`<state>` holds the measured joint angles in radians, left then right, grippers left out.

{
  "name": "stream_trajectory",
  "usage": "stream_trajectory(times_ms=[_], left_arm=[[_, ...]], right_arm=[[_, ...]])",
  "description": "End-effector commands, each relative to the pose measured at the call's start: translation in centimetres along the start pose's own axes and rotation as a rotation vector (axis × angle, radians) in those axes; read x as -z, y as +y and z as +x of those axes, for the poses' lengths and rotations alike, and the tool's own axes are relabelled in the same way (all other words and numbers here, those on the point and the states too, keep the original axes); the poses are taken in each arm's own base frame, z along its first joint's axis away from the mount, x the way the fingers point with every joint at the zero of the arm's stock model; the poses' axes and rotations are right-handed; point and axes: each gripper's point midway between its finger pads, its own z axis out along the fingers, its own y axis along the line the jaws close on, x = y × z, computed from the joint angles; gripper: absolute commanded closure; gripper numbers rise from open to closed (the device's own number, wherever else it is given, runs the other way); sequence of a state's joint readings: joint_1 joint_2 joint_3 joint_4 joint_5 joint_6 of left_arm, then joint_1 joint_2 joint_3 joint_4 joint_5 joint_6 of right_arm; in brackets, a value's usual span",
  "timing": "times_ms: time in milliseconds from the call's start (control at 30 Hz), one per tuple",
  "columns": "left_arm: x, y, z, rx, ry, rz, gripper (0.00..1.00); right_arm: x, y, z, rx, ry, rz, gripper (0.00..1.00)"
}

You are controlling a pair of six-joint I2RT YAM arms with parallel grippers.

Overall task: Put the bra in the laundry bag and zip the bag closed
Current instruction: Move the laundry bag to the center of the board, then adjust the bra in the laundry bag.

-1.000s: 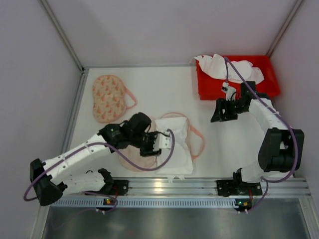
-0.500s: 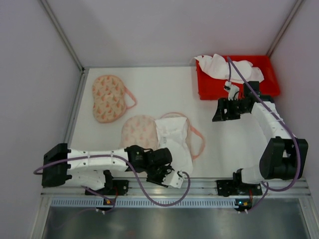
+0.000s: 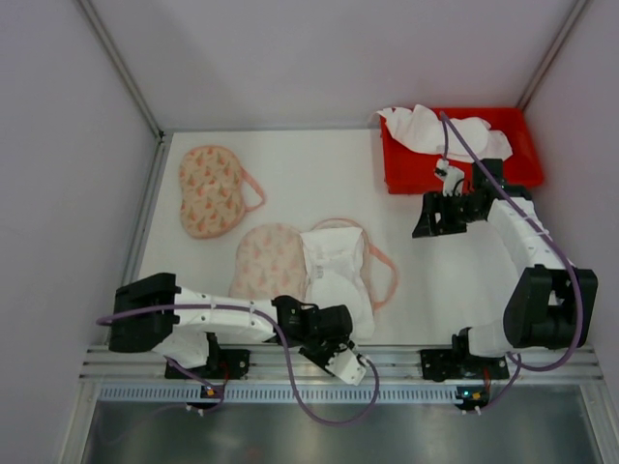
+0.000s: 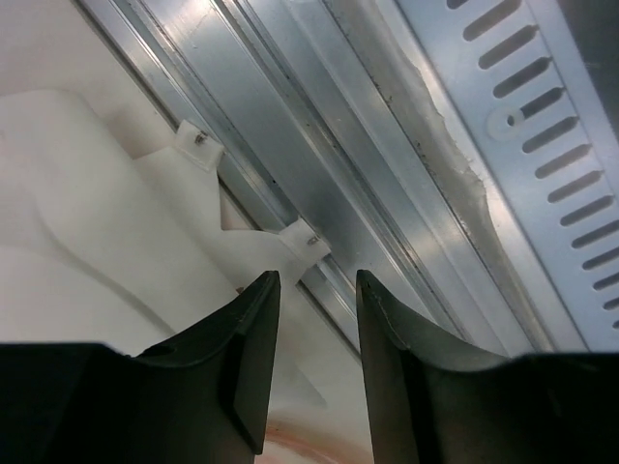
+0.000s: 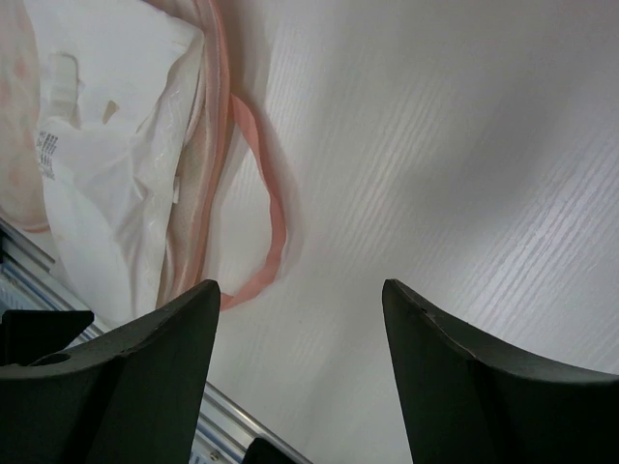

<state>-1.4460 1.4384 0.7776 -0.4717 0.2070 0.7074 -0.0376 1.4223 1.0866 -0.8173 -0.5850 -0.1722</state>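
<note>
The white bra lies flat at the middle front of the table, on top of a pink patterned laundry bag whose strap point(image 3: 387, 271) loops out to the right. My left gripper point(image 3: 334, 340) hangs low at the bra's near edge by the metal rail. In the left wrist view that gripper point(image 4: 317, 275) is open, with the bra point(image 4: 87, 222) and its two small white tabs just beyond its tips. My right gripper point(image 3: 426, 217) hovers open over bare table, well right of the bra. In its wrist view the right gripper point(image 5: 300, 285) faces the strap point(image 5: 276, 213) and the bag point(image 5: 106, 164).
A second patterned laundry bag lies at the back left. A red bin point(image 3: 464, 164) with white bras heaped in it stands at the back right, just behind my right gripper. The aluminium rail point(image 3: 406, 360) runs along the near edge.
My left arm has swung down from over the bra to lie along the near rail, its gripper now at the bra's front edge. The right arm has barely moved.
</note>
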Motion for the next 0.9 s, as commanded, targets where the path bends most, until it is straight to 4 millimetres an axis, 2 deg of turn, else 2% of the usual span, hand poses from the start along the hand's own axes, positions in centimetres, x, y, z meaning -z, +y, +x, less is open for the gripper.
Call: stream_trajectory(times_ms=[0, 133, 367, 467, 500, 667, 767, 800, 867], left_arm=[[-0.3, 2.7, -1.9, -0.085, -0.055, -0.098, 0.57], [-0.9, 3.4, -1.4, -0.087, -0.021, -0.118, 0.57], [-2.2, 2.4, -0.9, -0.101, -0.015, -0.053, 0.57], [-2.6, 1.9, -0.4, -0.1, -0.006, -0.031, 0.65], [-2.7, 1.8, -0.4, -0.1, -0.006, -0.027, 0.74], [-1.7, 1.6, -1.1, -0.103, -0.029, -0.022, 0.92], [-0.6, 1.7, -2.4, -0.098, -0.065, -0.017, 0.98], [-0.3, 1.1, -2.3, -0.088, -0.063, 0.01, 1.0], [0.5, 1.1, -3.4, -0.071, -0.088, 0.018, 1.0]], right_arm=[[0.3, -0.3, -0.2, 0.002, -0.018, 0.008, 0.31], [0.2, -0.2, -0.1, -0.002, -0.012, 0.002, 0.31], [0.2, -0.2, 0.0, 0.0, -0.01, 0.001, 0.31], [0.2, -0.2, 0.0, 0.001, -0.01, 0.001, 0.31], [0.2, -0.2, -0.1, 0.002, -0.011, 0.002, 0.31], [0.1, -0.3, 0.0, -0.001, -0.008, 0.0, 0.31], [0.0, -0.3, 0.0, -0.001, -0.007, -0.002, 0.31], [0.0, -0.3, 0.0, -0.003, -0.004, -0.003, 0.31], [0.0, -0.3, 0.0, -0.001, -0.007, -0.002, 0.31]])
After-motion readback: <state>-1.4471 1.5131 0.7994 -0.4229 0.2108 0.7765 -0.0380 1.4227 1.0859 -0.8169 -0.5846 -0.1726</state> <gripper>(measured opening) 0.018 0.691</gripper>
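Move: The nearer hook tab of the bra lies about 1 cm ahead of the left hand, 1 cm to its right and 2 cm below; the bra's other hook tab is some 4 cm farther right and 1 cm farther out. The bra's body is centred about 14 cm straight ahead, the bag's patterned flap 15 cm ahead and 14 cm left. From the right hand the nearer tab lies some 25 cm back, 20 cm left and 13 cm lower. The left hand eases about 1.5 cm right and down onto the bra's nearer hook tab, then pinches it shut. ##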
